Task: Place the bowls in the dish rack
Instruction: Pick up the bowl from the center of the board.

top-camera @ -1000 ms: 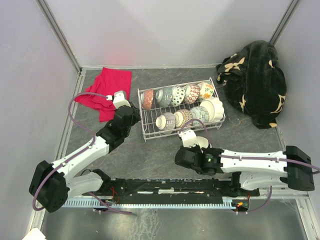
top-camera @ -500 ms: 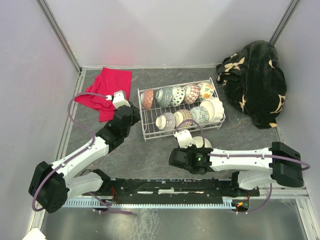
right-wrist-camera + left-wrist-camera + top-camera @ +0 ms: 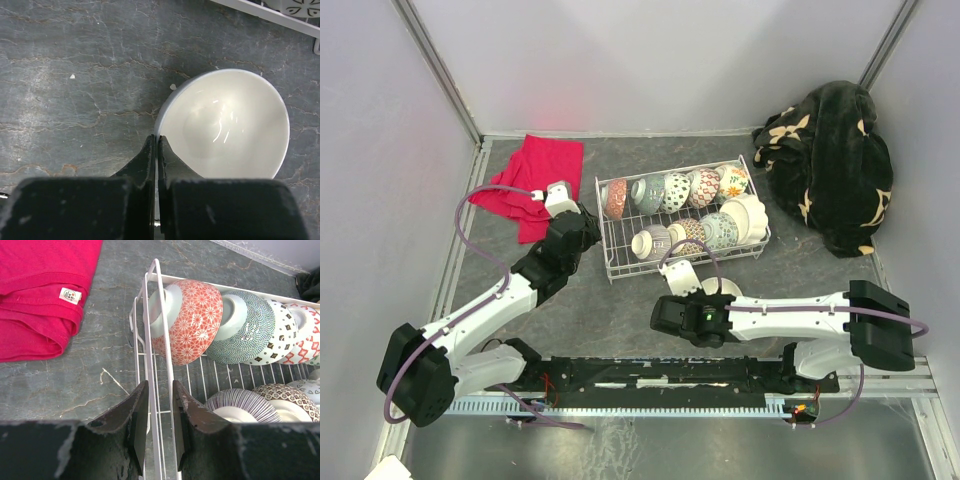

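The white wire dish rack (image 3: 604,232) holds several patterned bowls on edge in two rows, among them a red lattice bowl (image 3: 192,322) and a dotted blue-green one (image 3: 250,327). A plain white bowl (image 3: 225,125) stands upright on the grey table just in front of the rack (image 3: 725,288). My right gripper (image 3: 156,142) is shut on that bowl's near-left rim, one finger inside and one outside. My left gripper (image 3: 156,412) straddles the rack's left end wall, its jaws narrowly apart and not closed on the rim wires.
A folded red cloth (image 3: 540,180) lies left of the rack, close to my left arm. A black floral blanket (image 3: 830,165) is heaped at the back right. Grey walls close in the table on three sides.
My right gripper has closed onto the white bowl's rim, and that arm has shifted a little to the left. The left arm and the rack have not moved.
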### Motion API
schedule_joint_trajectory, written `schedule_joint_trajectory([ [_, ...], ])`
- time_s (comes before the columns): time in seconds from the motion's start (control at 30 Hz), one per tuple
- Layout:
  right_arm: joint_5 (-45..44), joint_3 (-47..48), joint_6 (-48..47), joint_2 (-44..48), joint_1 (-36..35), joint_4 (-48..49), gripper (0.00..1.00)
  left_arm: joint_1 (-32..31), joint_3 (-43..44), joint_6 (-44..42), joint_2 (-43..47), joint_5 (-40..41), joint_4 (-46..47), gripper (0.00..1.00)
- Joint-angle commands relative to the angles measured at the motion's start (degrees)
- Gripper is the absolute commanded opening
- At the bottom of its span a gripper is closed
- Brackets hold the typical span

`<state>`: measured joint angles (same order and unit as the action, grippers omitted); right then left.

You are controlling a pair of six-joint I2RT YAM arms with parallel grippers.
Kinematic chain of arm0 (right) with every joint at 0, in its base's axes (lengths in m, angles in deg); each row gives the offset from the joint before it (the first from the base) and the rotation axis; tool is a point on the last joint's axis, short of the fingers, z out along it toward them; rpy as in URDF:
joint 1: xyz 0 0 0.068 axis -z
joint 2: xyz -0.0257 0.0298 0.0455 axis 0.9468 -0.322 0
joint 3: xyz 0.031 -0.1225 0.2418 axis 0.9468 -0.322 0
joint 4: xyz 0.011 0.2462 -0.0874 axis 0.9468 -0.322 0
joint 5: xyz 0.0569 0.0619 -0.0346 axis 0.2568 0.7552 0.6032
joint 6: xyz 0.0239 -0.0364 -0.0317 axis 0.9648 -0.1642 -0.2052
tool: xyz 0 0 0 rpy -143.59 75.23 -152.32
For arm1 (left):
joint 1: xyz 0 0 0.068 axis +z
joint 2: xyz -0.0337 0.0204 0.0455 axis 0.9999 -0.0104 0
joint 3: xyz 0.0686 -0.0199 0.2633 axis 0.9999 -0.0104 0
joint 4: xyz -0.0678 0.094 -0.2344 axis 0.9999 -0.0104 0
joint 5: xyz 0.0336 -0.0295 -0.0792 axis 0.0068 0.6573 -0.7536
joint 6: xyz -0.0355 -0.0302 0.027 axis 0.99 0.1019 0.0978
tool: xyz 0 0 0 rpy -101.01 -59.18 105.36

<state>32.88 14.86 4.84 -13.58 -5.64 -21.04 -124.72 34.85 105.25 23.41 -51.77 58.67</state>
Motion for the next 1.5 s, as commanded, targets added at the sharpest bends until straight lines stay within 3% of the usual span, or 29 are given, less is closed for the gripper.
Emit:
schedule_joint_trajectory([
  [0.0,-0.78,3.37,-1.35,1.76,-0.01,-0.11,0.01,0.24,0.15,-1.41,1.42,0.36,1.55,0.33],
  [0.23,3.96,5.6,-6.32,11.52,0.06,1.23,0.01,0.23,0.06,-1.41,1.38,0.39,1.6,0.33],
  [0.47,15.73,8.97,-10.71,23.74,0.11,7.0,0.01,0.24,0.06,-1.41,1.2,0.65,1.6,0.33],
  [0.73,28.47,15.54,-14.73,22.97,6.86,17.2,0.01,0.24,0.15,-1.55,0.55,0.96,1.69,0.33],
  [0.9,46.76,13.86,-10.39,19.15,19.78,31.25,0.01,0.3,0.15,-1.68,0.36,1.17,1.78,0.33],
  [1.07,57.22,11.85,-3.94,14.48,26.47,49.06,0.01,0.33,0.15,-1.77,0.55,1.32,1.69,0.32],
  [1.47,66.5,-1.8,21.18,1.12,37.34,96.14,0.01,0.34,-0.88,-1.38,2.78,2.59,1.69,0.32],
])
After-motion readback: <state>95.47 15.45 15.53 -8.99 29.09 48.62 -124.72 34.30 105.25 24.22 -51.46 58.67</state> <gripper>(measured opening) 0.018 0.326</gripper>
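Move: The white bowl stands on the board, its left rim already pinched by the right hand; its middle is some 6 cm right of that hand, 1 cm ahead and 3 cm lower. The free place in the rack's near left corner lies about 17 cm left, 13 cm ahead, roughly level; the striped bowl, 11 left and 15 ahead; the checked bowl, 3 left and 15 ahead. From the left hand the free place is about 6 cm right, 4 back, 12 below. The white bowl, still pinched by its left rim in the shut right fingers, is lifted off the board, some 18 cm up with a slight draw back, then swung forward and left over the rack towards its left end, ending about 23 cm up and 13 cm left. All the while the wrist rolls about 80 degrees, left side rising, until the bowl hangs on edge below the fingers. ##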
